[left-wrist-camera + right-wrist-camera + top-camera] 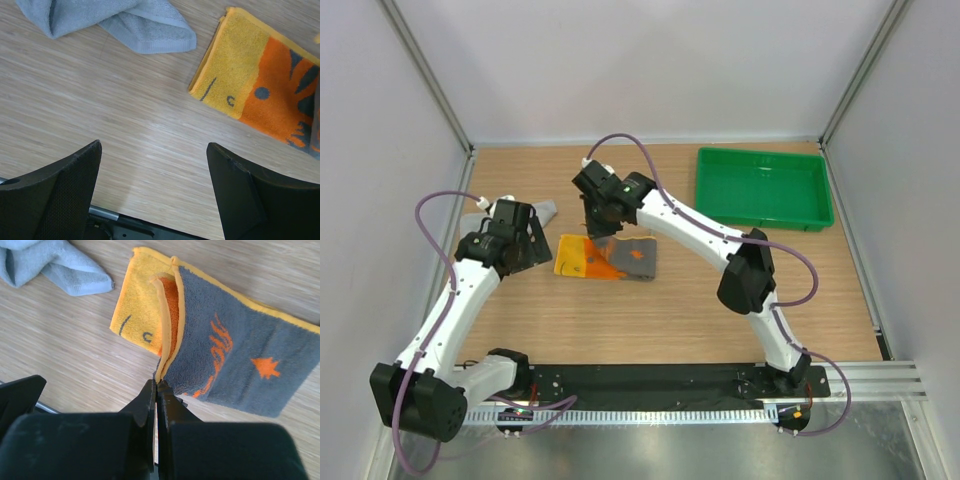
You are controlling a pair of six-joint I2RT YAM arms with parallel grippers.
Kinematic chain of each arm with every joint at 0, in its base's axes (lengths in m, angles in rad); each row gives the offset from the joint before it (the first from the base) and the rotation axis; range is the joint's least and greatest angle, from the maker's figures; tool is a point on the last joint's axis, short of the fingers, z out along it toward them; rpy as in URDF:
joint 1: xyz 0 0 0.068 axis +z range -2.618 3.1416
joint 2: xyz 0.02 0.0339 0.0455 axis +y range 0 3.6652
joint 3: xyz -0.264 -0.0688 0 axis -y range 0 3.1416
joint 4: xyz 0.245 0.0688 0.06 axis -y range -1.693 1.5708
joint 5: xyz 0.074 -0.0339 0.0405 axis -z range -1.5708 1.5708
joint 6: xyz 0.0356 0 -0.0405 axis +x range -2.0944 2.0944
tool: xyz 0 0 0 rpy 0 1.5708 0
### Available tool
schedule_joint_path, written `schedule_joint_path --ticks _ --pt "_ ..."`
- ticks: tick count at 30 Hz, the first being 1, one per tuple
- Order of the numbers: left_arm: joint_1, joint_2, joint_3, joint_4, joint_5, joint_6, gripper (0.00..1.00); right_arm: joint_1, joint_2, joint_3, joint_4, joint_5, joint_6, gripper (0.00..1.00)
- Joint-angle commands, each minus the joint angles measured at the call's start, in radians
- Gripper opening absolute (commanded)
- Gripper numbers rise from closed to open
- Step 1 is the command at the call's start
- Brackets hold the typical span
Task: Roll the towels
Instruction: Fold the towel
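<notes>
The orange towel (582, 257) lies mid-table, its right part folded over so the grey underside (635, 258) shows; it also shows in the right wrist view (235, 360) and the left wrist view (260, 90). My right gripper (601, 232) is shut on the folded edge of the orange towel (167, 330), pinching it at the tips (157, 386). The light grey towel (546, 211) lies crumpled at the left, partly hidden by my left arm; it shows in the left wrist view (125, 20). My left gripper (155, 165) is open and empty above bare wood, near the grey towel.
A green plastic tray (763, 187) stands at the back right. White walls close the table on three sides. The arm bases and a black rail (650, 385) run along the near edge.
</notes>
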Motion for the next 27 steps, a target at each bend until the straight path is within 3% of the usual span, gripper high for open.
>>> schedule_joint_path --ticks 1,9,18,21,22,24,27 --pt "0.007 -0.011 -0.003 0.031 0.004 0.019 0.86 0.022 0.035 0.067 0.019 -0.004 0.028 0.01" --pt "0.006 -0.029 -0.008 0.029 -0.003 0.011 0.86 0.057 0.127 0.093 0.117 -0.070 0.046 0.01" --pt "0.006 -0.020 -0.008 0.021 -0.029 0.003 0.86 0.074 0.201 -0.017 0.378 -0.191 0.106 0.02" --pt "0.006 -0.023 -0.008 0.020 -0.037 0.000 0.86 0.074 0.221 -0.064 0.485 -0.262 0.129 0.17" --pt "0.006 -0.023 -0.009 0.020 -0.039 -0.001 0.86 0.074 0.230 -0.063 0.501 -0.268 0.133 0.35" --pt "0.006 -0.023 -0.011 0.018 -0.046 -0.003 0.86 0.074 0.252 -0.057 0.506 -0.273 0.134 0.52" --pt "0.007 -0.022 -0.009 0.015 -0.054 -0.004 0.86 0.074 0.252 -0.052 0.506 -0.273 0.127 0.70"
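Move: The right hand holds the near corner of the towel's raised flap. The yellow end, where the flap goes, lies about 10 cm to its left, 2 cm farther out and 14 cm below. The grey folded part is some 15 cm to the right of that end and level with it; the pale towel is about 16 cm left of the end and 8 cm farther out. From the idle left hand the yellow end is roughly 9 cm right, 6 cm ahead and 13 cm below. Leftward and downward in about equal measure, some 11 cm each, and slightly back, the right hand carries the pinched corner over the towel's yellow end. The sinking eases midway while the leftward sweep runs on, then it dips steeply; its left side tilts up some 15 degrees and the fingers, shut until late, open wide and let go of the corner low over the table. ##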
